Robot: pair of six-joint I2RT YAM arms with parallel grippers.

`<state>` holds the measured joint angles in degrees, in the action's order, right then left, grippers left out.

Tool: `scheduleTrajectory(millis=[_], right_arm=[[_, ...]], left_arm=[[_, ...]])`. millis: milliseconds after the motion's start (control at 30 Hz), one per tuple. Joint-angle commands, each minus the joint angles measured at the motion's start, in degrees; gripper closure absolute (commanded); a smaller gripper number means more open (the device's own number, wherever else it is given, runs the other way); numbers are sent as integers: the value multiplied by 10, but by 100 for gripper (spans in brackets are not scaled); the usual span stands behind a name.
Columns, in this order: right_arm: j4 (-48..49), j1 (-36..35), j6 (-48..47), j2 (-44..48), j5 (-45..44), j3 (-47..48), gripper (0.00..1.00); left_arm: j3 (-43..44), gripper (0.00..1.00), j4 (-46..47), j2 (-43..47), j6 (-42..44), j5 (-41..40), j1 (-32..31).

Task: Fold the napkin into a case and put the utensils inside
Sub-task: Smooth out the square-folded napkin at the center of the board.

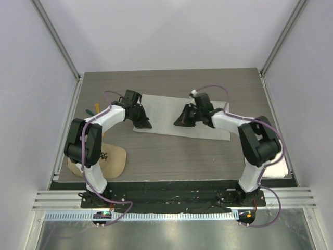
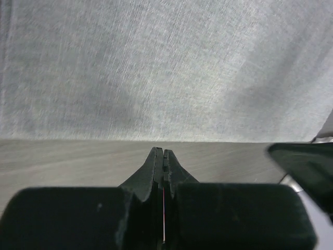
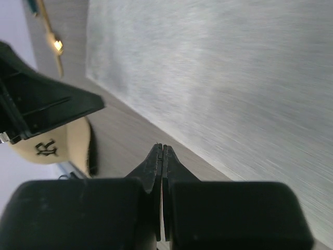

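The napkin [image 1: 171, 112] lies flat and unfolded on the table, a light grey cloth filling most of the left wrist view [image 2: 166, 67] and right wrist view [image 3: 234, 78]. My left gripper [image 1: 145, 124] is shut and empty at the napkin's near-left edge; its tip [image 2: 163, 152] hangs over bare wood just short of the cloth. My right gripper [image 1: 180, 123] is also shut and empty, and its tip [image 3: 162, 147] stands over the napkin. The utensils [image 1: 93, 110] lie left of the napkin; the gold spoon [image 3: 52, 44] shows in the right wrist view.
A tan cap [image 1: 106, 159] with a black emblem lies at the near left, also visible as the cap [image 3: 62, 146] in the right wrist view. A thicker white towel [image 1: 278, 169] sits at the near right edge. Grey walls enclose the table.
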<state>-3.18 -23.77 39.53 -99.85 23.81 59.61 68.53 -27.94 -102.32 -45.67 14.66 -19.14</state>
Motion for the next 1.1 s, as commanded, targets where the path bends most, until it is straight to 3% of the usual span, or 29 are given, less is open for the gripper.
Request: scheduleTrajectory(millis=[0,100,267,700,867,1067], right_arm=[[108,-49,87,-82,65,59,99],[143,-56,107,-124,77,64,99],[120,-38,71,-136,67,44,99],[71,71,-13,10,65,-164,99],[22,75,-26,103,39,-177,99],[99,32,34,33,75,-122,99]], left_arm=[[21,100,64,-39,-32,56,6],[19,100,77,-61,-38,55,5],[11,100,65,-84,-28,27,19],[-12,100,42,-65,0,-4,48],[34,99,18,-33,30,7,9],[50,100,94,-59,-54,72,-67]])
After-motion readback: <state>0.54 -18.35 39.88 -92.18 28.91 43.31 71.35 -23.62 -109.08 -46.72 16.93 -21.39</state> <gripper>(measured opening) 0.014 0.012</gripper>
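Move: The folded napkin's middle lies about 13 cm to the right of the left hand, 5 cm ahead and 5 cm below; that hand hovers near the napkin's near edge. The wooden spoon is roughly 20 cm to the left hand's left and 7 ahead, the cap 20 left and 13 back. From the right hand the napkin's middle is some 3 cm right, 4 ahead and 7 below. Swinging left about 7 cm and sinking towards the cloth, the right hand, fingers shut, then wipes low to the right some 13 cm and back towards the napkin's near edge before rising. The left hand, also shut, drops onto the napkin's left part near that edge, eases slightly left as if smoothing, then lifts and swings right. ##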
